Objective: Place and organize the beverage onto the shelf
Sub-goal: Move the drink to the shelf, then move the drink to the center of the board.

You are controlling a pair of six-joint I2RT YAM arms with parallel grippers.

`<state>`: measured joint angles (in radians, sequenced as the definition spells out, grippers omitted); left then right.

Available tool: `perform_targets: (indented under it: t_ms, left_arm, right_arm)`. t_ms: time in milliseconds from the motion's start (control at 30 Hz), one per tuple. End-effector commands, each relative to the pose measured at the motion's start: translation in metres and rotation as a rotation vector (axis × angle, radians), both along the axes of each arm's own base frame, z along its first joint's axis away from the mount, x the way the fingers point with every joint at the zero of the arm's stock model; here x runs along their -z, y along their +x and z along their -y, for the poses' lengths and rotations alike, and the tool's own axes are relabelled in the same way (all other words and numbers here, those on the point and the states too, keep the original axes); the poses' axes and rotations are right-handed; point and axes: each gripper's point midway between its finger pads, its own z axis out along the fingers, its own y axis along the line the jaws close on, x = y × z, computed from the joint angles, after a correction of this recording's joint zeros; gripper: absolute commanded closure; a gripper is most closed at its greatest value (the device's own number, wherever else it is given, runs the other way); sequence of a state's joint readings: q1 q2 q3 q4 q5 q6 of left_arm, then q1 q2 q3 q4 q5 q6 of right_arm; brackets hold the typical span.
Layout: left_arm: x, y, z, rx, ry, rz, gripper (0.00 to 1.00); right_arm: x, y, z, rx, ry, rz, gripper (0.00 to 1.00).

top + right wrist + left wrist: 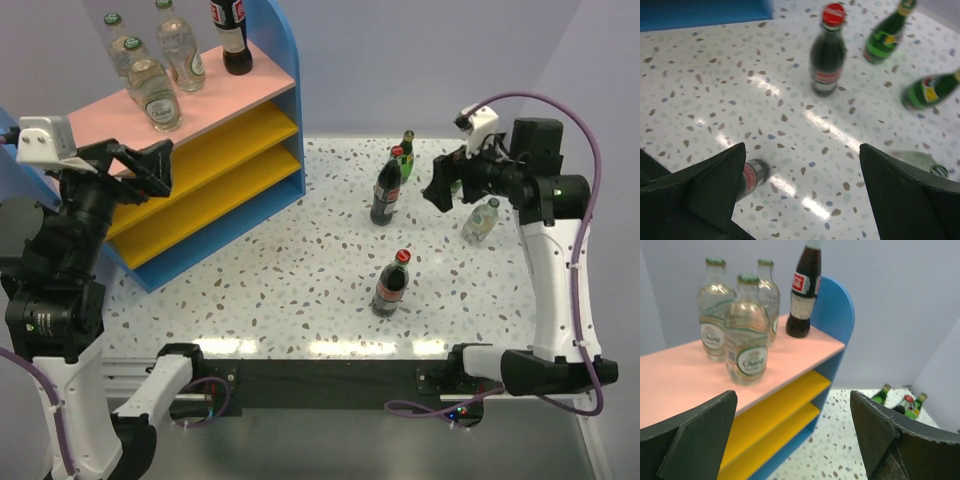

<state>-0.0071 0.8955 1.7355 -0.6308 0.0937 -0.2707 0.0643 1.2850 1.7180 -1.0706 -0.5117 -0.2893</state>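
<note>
The shelf [215, 150] stands at the back left. Its pink top board [675, 382] carries three clear green-capped bottles [746, 347] and one cola bottle [802, 295]. My left gripper [160, 168] hovers open beside the shelf's front, nothing between its fingers. On the table stand two cola bottles [389, 286] [386, 190] and a green glass bottle [407, 148]; a clear bottle [481, 221] stands there too. My right gripper [438, 190] hangs open above the table near these. In the right wrist view a cola bottle [827, 55] and two green bottles [887, 35] [930, 90] lie ahead.
The shelf's two yellow lower boards [780, 405] hold nothing. Terrazzo tabletop [280, 270] stretches between shelf and bottles. A cola bottle [752, 176] sits just by the right gripper's left finger in its wrist view.
</note>
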Motion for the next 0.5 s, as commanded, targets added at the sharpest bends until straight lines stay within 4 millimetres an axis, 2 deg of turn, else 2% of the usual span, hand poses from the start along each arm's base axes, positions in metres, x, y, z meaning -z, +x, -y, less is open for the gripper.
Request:
perform_targets:
  t_ms: [0, 33, 67, 100, 167, 200, 267, 467]
  left_arm:
    - [0.026, 0.0, 0.027, 0.155, -0.039, -0.051, 0.0]
    - [0.03, -0.008, 0.031, 0.178, -0.045, -0.047, 0.0]
    - [0.036, -0.009, 0.034, 0.196, -0.053, -0.056, 0.0]
    - [0.053, -0.005, 0.04, 0.229, -0.058, -0.087, 0.0]
    - [0.063, -0.012, 0.045, 0.256, -0.078, -0.092, 0.0]
    - [0.076, -0.009, 0.048, 0.272, -0.081, -0.122, 0.0]
    - [0.09, -0.007, 0.05, 0.288, -0.087, -0.144, 0.0]
    - [0.12, -0.011, 0.061, 0.352, -0.112, -0.185, 0.0]
  right_arm:
    - [0.001, 0.005, 0.066, 0.304, -0.102, 0.007, 0.01]
    - [0.005, 0.006, 0.076, 0.347, -0.105, -0.006, 0.01]
    - [0.009, 0.006, 0.094, 0.42, -0.098, -0.027, 0.01]
    - [0.017, 0.006, 0.104, 0.458, -0.104, -0.052, 0.01]
    - [0.028, 0.007, 0.123, 0.529, -0.111, -0.084, 0.01]
    - [0.039, 0.01, 0.129, 0.547, -0.112, -0.119, 0.01]
    - [0.051, 0.014, 0.142, 0.584, -0.106, -0.161, 0.01]
    - [0.086, 0.043, 0.159, 0.598, -0.116, -0.276, 0.03]
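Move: Ahead and to the right of the empty right hand, the clear bottle on the table lies about 8 cm farther out, 15 cm to the right and 26 cm below. A green bottle stands 12 cm beyond it and 5 cm more to the left. From the hand, the far Coke is some 12 cm ahead and 6 cm left, and the near Coke 10 cm back and 5 cm left. From the left hand, the clear bottle is about 14 cm ahead, 60 cm right and 46 cm below. Swinging about 15 cm to the right, then also sinking some 8 cm and edging slightly forward, the open right hand goes to the clear bottle, its wrist turning about 30 degrees clockwise and tipping down. The empty left hand sinks in front of the shelf, drifting right away from the top board's bottles, fingers still open and tipping down. ##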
